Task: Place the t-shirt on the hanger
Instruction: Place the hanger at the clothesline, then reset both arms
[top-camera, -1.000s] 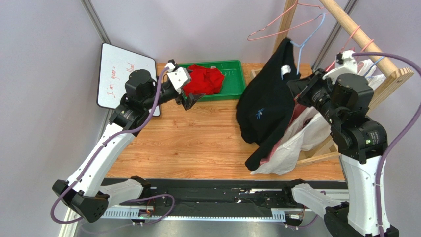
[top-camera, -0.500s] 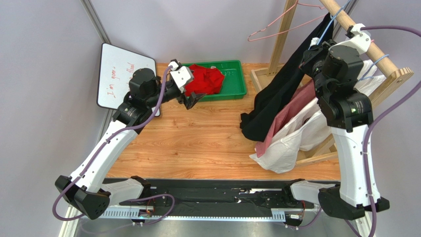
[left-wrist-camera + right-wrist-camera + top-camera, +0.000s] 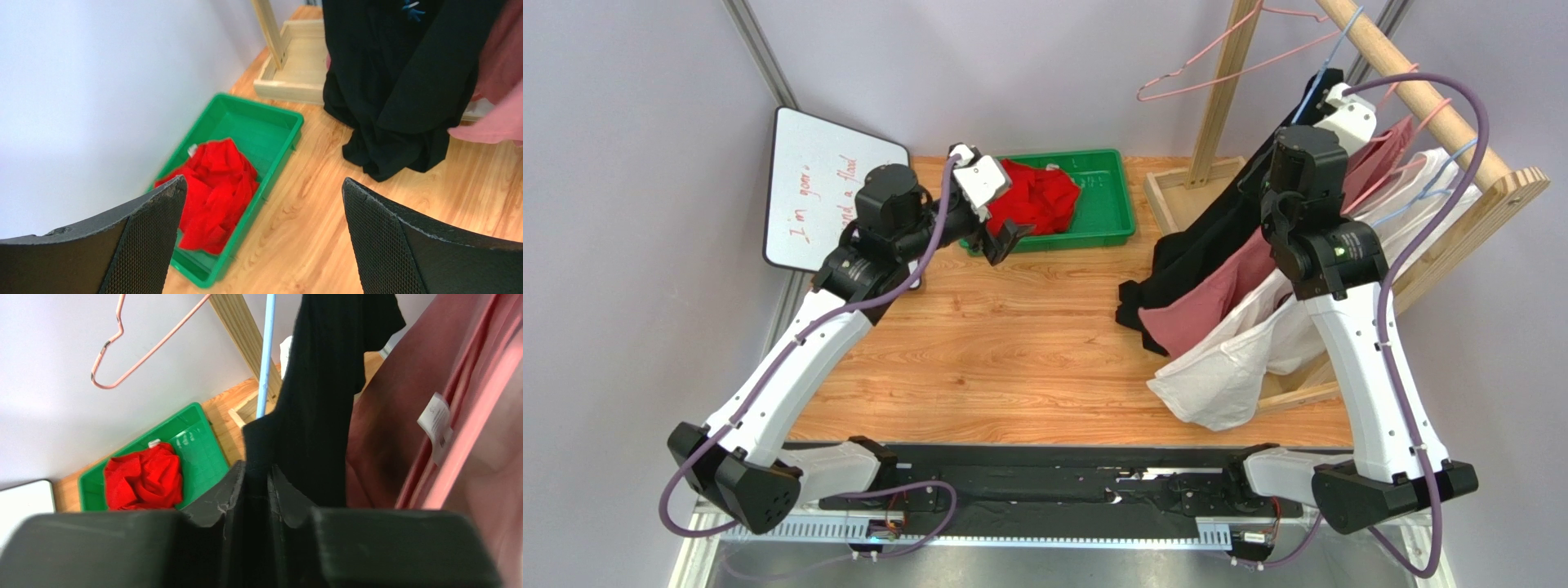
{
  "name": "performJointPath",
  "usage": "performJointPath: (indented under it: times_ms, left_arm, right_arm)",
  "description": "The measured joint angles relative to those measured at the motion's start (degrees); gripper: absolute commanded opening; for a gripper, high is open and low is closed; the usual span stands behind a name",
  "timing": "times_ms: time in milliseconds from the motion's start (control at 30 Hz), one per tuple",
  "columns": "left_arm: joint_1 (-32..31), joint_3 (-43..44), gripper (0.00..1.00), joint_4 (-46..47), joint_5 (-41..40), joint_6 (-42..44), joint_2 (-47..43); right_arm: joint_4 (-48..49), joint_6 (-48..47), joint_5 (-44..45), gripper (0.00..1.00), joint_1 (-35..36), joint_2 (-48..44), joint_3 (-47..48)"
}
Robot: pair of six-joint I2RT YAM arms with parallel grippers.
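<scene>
The black t-shirt (image 3: 1210, 239) hangs from the wooden rail (image 3: 1409, 76) at the right, its hem touching the table. It also shows in the left wrist view as a black t-shirt (image 3: 393, 92). The light-blue hanger (image 3: 266, 355) runs up from the t-shirt (image 3: 331, 386) at its top. My right gripper (image 3: 1312, 113) is raised at the shirt's shoulder. In the wrist view the right gripper (image 3: 268, 478) has its jaws a narrow crack apart with black cloth between them. My left gripper (image 3: 995, 245) hovers open and holds nothing beside the green tray; the left gripper (image 3: 264, 202) looks out across the tray toward the black t-shirt.
A green tray (image 3: 1100, 221) at the back holds a red garment (image 3: 1032, 202). A whiteboard (image 3: 817, 190) leans at the left. A dusty-pink shirt (image 3: 1222, 300) and a white shirt (image 3: 1234, 368) hang next to the black one. A pink hanger (image 3: 1210, 74) dangles from the rack.
My right arm swung across and slightly down, carrying the black t-shirt from out over the table to the rail; it now hangs edge-on beside the other shirts. The left arm barely shifted.
</scene>
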Motion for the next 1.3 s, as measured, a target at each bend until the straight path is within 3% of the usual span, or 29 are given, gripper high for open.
performJointPath:
  times_ms: [33,100,133,267,500,667,867,1033,1300]
  left_arm:
    - [0.2,0.7,0.99,-0.8,-0.6,-0.8,1.0]
    - [0.8,2.0,0.99,-2.3,-1.3,-2.9,2.7]
    - [1.4,2.8,0.99,-3.1,-1.4,-4.3,3.6]
    - [4.4,4.5,0.99,-6.1,-0.9,-10.6,5.6]
    - [12.0,9.5,0.99,-12.3,3.0,-23.2,9.5]
    - [18.3,12.8,0.99,-16.6,7.1,-27.3,13.5]
    - [22.4,12.3,0.99,-21.9,9.3,-24.8,10.3]
    - [22.8,9.2,0.99,-26.6,7.6,-19.5,1.0]
    - [23.0,4.7,0.99,-35.8,-3.1,-14.2,-11.1]
  right_arm:
    - [0.7,-0.3,0.0,0.51,0.0,-0.1,-0.5]
    - [2.5,-1.3,-0.7,0.67,0.0,-0.8,-1.9]
    - [3.5,-2.4,-1.4,0.83,0.0,-1.5,-2.8]
    - [6.2,-6.8,-7.3,1.00,0.3,-6.4,-7.1]
    - [8.2,-16.9,-17.1,1.00,1.5,-17.0,-13.4]
    - [7.3,-26.8,-27.7,1.00,1.5,-21.9,-15.5]
    - [4.0,-33.4,-42.7,1.00,1.5,-23.0,-15.5]
    - [0.3,-33.7,-54.1,1.00,2.3,-17.1,-14.1]
    - [-4.0,-34.4,-59.5,1.00,10.0,-8.2,-14.3]
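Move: The right hand, its fingers only just parting on the black t-shirt's near shoulder, has the blue hanger's hook already over the clothesline rod about 21 cm ahead, 9 cm to its right and 12 cm above. The pink shirt hangs some 9 cm to this hand's right, 4 cm back and 12 cm lower; the empty pink hanger is about 16 cm ahead, 6 cm left and 12 cm up. From the empty left hand the blue hook lies roughly 30 cm ahead, 48 cm right and 15 cm above. The right fingers open wide and let go of the t-shirt's shoulder and the hanger inside it, then the hand backs off some 11 cm from the rod while swinging about 18 cm left, turning nearly 80 degrees counter-clockwise and sinking over the second half. The left hand, open and empty throughout, first reaches forward and down, then draws back, moving left all the while by about 15 cm, away from the clothesline and towards the whiteboard as its fingers tip down and turn counter-clockwise. ##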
